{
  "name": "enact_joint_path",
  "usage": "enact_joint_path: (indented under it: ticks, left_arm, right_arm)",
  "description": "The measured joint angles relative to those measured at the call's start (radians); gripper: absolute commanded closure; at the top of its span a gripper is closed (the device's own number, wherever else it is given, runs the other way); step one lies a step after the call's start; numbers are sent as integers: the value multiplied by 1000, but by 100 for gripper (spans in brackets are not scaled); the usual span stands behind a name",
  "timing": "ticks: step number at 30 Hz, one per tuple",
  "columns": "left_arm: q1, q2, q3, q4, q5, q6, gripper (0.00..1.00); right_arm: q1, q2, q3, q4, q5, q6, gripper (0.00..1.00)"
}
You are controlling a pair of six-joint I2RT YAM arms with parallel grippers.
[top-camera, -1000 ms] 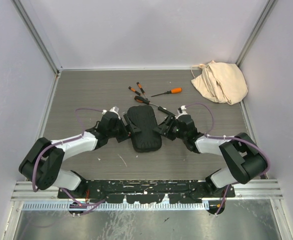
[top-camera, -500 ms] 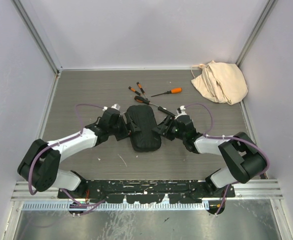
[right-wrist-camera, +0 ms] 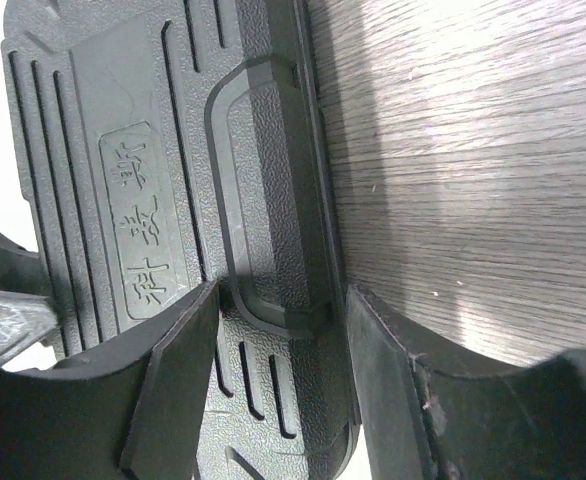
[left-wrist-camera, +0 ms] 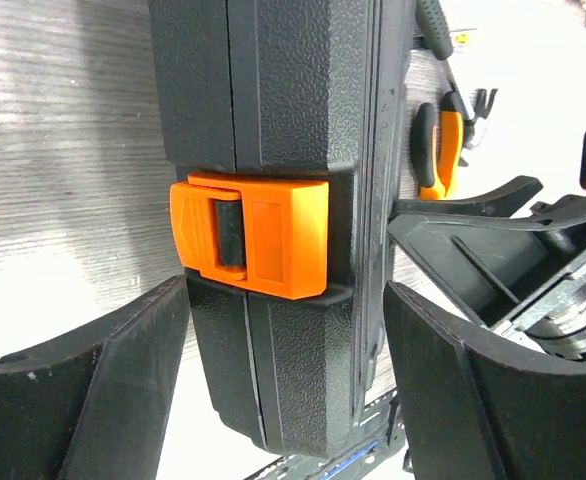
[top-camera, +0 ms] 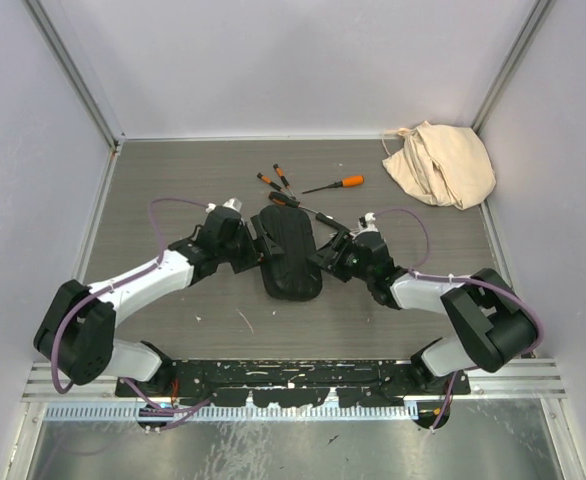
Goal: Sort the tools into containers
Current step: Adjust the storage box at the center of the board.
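Observation:
The black clamshell case (top-camera: 291, 252) lies mid-table between both arms, lid closed. My left gripper (top-camera: 256, 250) is shut across the case's thickness (left-wrist-camera: 293, 100) at the latch side, just below the orange latch (left-wrist-camera: 248, 235), with both fingers (left-wrist-camera: 103, 390) against it. My right gripper (top-camera: 325, 258) is shut on the opposite edge by the moulded handle (right-wrist-camera: 263, 200), one finger (right-wrist-camera: 163, 390) on the ribbed lid. Several screwdrivers lie beyond the case: two small ones (top-camera: 270, 182), a black-handled one (top-camera: 291, 202) and an orange-handled one (top-camera: 339, 184).
A beige cloth bag (top-camera: 440, 163) is slumped in the far right corner. Grey walls with metal rails close in the table on three sides. The arms' base rail (top-camera: 293, 375) runs along the near edge.
The left arm has reached farther from its base and the case has shifted slightly away and looks narrower from above. The right gripper has barely moved. Both grips look unchanged.

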Motion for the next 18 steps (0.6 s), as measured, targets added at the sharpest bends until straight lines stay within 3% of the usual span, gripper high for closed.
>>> enact_joint_path:
  ticks: [10, 18]
  left_arm:
    - [-16, -5, 80, 45, 11, 0, 23]
    - [-105, -3, 138, 219, 140, -36, 23]
  right_arm:
    - [2, -51, 0, -101, 77, -37, 43]
    - [78, -39, -6, -219, -14, -76, 43]
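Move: The storage box lies between the hands with its latch side already raised. Its middle is about 5 cm right of the left hand, 1 cm back and 3 cm lower, and some 7 cm left of the right hand, 2 cm ahead and 2 cm higher. The black-orange screwdriver handle lies about 11 cm ahead of the left hand and 3 cm right, 8 cm lower. The hammer handle is some 9 cm ahead of the right hand, 2 cm right, and 3 cm lower. Upward, slowly and then fast, the left hand climbs about 11 cm, swinging some 8 cm right as it tips the latch side of the box over towards the right arm. Its wrist rolls left side down, fingers lifting, turning clockwise. The right hand eases slightly right, then slips back 5 cm and down 3 cm, its fingers coming off the box's right edge; both grippers stay open. ##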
